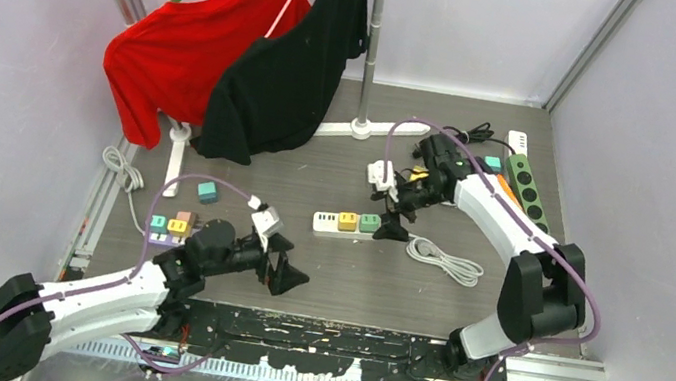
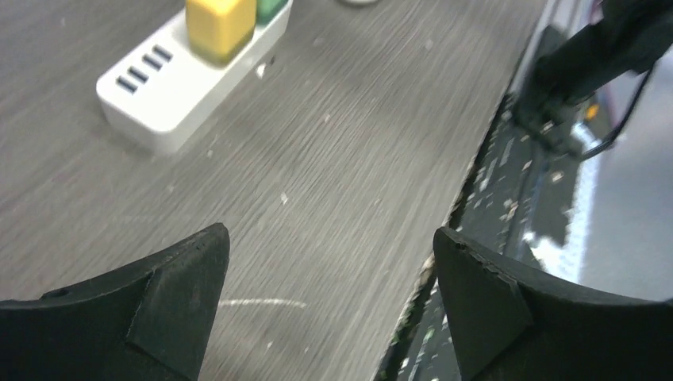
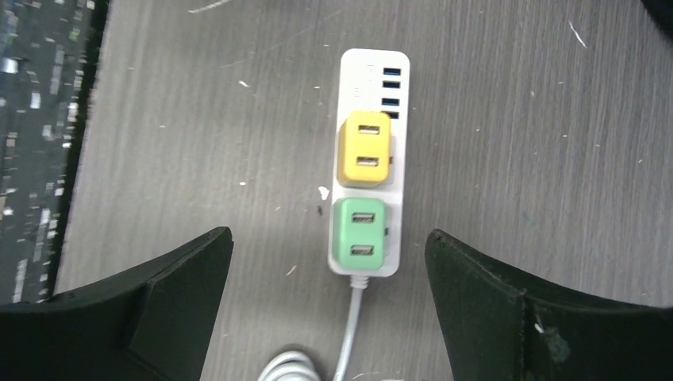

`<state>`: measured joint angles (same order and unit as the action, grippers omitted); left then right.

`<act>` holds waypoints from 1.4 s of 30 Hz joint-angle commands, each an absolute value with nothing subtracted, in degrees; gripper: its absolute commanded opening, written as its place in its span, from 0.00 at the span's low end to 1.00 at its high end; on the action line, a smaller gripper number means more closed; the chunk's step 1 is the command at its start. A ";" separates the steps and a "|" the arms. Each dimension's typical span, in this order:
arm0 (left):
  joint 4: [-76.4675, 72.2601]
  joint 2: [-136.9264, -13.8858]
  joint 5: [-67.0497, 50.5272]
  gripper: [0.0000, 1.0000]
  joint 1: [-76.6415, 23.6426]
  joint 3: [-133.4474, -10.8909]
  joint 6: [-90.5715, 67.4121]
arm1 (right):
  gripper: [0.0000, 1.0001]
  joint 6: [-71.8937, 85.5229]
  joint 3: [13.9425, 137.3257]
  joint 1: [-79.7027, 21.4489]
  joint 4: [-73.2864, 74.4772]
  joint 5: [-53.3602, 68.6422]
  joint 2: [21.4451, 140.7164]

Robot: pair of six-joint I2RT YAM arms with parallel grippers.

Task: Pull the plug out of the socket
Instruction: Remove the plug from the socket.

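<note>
A white socket strip (image 1: 327, 222) lies mid-table with a yellow plug (image 1: 347, 220) and a green plug (image 1: 370, 223) seated in it. In the right wrist view the strip (image 3: 373, 67) runs lengthwise, with the yellow plug (image 3: 364, 148) above the green plug (image 3: 361, 236). My right gripper (image 3: 327, 236) hovers over the strip's cable end, open, with the green plug lying below its fingers and untouched. My left gripper (image 1: 286, 274) is open and empty near the front edge, left of the strip. Its view shows the strip (image 2: 171, 95) and yellow plug (image 2: 220, 24) farther off.
The strip's white cable (image 1: 445, 260) lies coiled to its right. A second small strip (image 1: 169, 224) with coloured plugs and a loose teal plug (image 1: 207, 192) sit at the left. A green power strip (image 1: 528, 189) lies far right. A rack holds red and black garments (image 1: 230, 73) at the back.
</note>
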<state>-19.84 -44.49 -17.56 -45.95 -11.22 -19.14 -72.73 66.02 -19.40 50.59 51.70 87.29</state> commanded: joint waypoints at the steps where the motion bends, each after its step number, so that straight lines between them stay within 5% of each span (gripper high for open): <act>1: -31.64 -44.95 -11.42 0.98 -47.52 -8.71 -13.51 | 0.93 -65.54 66.68 -22.94 38.71 43.72 89.92; 12: -28.36 -39.58 -7.96 0.99 -47.61 -5.63 -16.37 | 0.76 -65.81 63.77 -25.88 35.48 36.57 93.41; 26: -32.87 -45.57 -14.94 0.96 -52.83 -6.63 -6.70 | 0.21 -82.64 60.56 -27.25 48.66 42.14 91.56; 31: -34.64 -52.32 -7.22 0.97 -62.41 -9.41 4.87 | 0.17 -86.01 57.24 -27.25 50.78 42.13 88.22; 42: -48.28 -74.51 -1.33 0.93 -66.35 -16.29 5.00 | 0.13 -90.61 52.86 -27.25 56.42 46.95 84.51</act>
<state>-37.98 -67.70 -5.96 -64.97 -12.58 3.75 -89.03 54.08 -27.00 51.59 44.38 85.91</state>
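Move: The green plug, in the right-hand end of the white socket, lies about 2 cm ahead of the right hand, 2 cm to its left and 6 cm below. The yellow plug is level with the green plug, 5 cm farther left; the coiled white cable sits 18 cm right of the green plug and 6 cm nearer the base. From the left hand, the socket's middle is some 9 cm ahead, 10 cm right and 6 cm below, the green plug 10 cm ahead and 15 cm right. The green plug is pinched by the right hand, which sinks about 6 cm with a small reach forward and left as its open fingers close, then drags it back some 8 cm and slightly right at unchanged height, turning about 20 degrees counter-clockwise. The left hand, fingers open, ends up farther right, lower and nearer the base, rolling as it closes in on the socket's free end without gripping it. ##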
